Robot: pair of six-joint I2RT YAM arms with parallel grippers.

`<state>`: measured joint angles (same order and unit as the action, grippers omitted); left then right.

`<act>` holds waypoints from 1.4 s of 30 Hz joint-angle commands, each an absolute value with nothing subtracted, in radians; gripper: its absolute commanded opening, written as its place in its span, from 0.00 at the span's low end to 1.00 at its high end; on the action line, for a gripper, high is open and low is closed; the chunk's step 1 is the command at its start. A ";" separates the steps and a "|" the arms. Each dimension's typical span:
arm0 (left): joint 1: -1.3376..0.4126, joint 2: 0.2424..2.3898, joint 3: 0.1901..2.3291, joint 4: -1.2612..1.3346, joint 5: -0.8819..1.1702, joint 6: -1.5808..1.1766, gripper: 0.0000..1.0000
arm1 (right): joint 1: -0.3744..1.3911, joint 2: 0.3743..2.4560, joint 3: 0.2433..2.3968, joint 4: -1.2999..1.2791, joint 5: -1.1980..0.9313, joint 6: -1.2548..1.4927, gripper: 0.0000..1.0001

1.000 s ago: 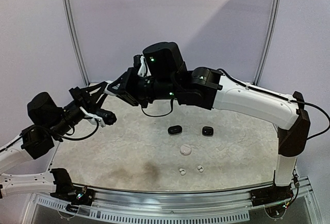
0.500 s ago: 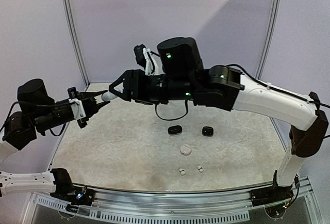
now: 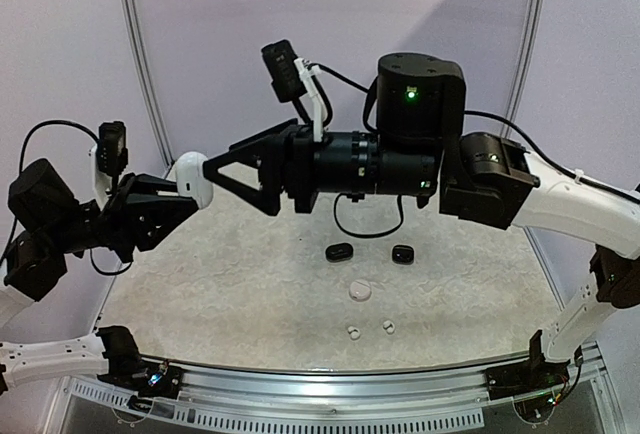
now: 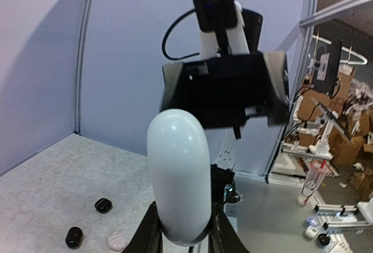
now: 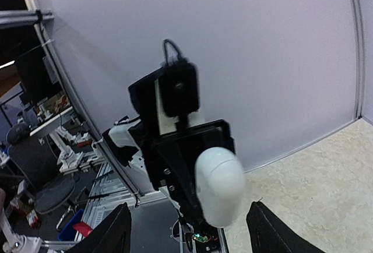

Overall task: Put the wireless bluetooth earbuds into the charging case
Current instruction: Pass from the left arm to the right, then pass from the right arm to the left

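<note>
A white oval charging case (image 3: 192, 176) is up in the air at the left, lid closed, with my left gripper (image 3: 183, 192) shut on its lower end. The left wrist view has the case (image 4: 178, 177) standing upright between the fingers (image 4: 147, 232). My right gripper (image 3: 212, 166) faces it, open, a finger on either side of the case without touching. From the right wrist the case (image 5: 218, 186) floats between the spread jaws of the right gripper (image 5: 189, 221). Two tiny white earbuds (image 3: 352, 332) (image 3: 387, 327) lie on the table near the front edge.
Two black oval pieces (image 3: 340, 251) (image 3: 402, 253) and a small white round piece (image 3: 360, 291) lie mid-table. The speckled tabletop (image 3: 220, 284) is bounded by the rear wall and corner posts (image 3: 140, 64). The right arm (image 3: 480, 179) stretches across above the table.
Both arms rose and the left arm swung outward, carrying the case up. The right gripper's jaws spread apart from the case, leaving it in the left gripper alone.
</note>
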<state>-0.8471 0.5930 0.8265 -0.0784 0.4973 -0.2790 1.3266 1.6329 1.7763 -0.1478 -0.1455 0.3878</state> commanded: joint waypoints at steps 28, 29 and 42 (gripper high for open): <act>-0.784 0.679 0.815 0.252 0.681 -0.596 0.00 | 1.311 1.743 1.836 -0.048 -0.235 0.348 0.09; -0.784 0.677 0.812 0.251 0.681 -0.594 0.00 | 1.310 1.742 1.837 -0.055 -0.236 0.348 0.06; -0.781 0.681 1.023 -0.727 0.725 0.313 0.85 | 1.368 1.799 2.127 -0.918 -0.081 0.091 0.00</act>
<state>-0.7887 0.6468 0.9253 -0.2947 0.6960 -0.0811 1.3273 1.7329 1.9724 -0.5095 -0.1585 0.2424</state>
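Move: The closed white case, gripped in the left fingers, juts about 2 cm to the right of the left hand. The right hand's open fingers, where the left takes the case, are some 7 cm to the left hand's right and 3 cm higher, about level front to back. From the right hand, the case lies about 5 cm to its left and 3 cm below, level front to back. Upward by about 3 cm, the left hand lifts the case between the right hand's open fingers, tilting its own fingertips up a little. The right hand eases some 3 cm left and pinches the white case; only then do the left fingers open wide and let go. Both hands then sink, 4 to 5 cm, fingertips tipping down, the right drawing slightly away to its right with the case. ##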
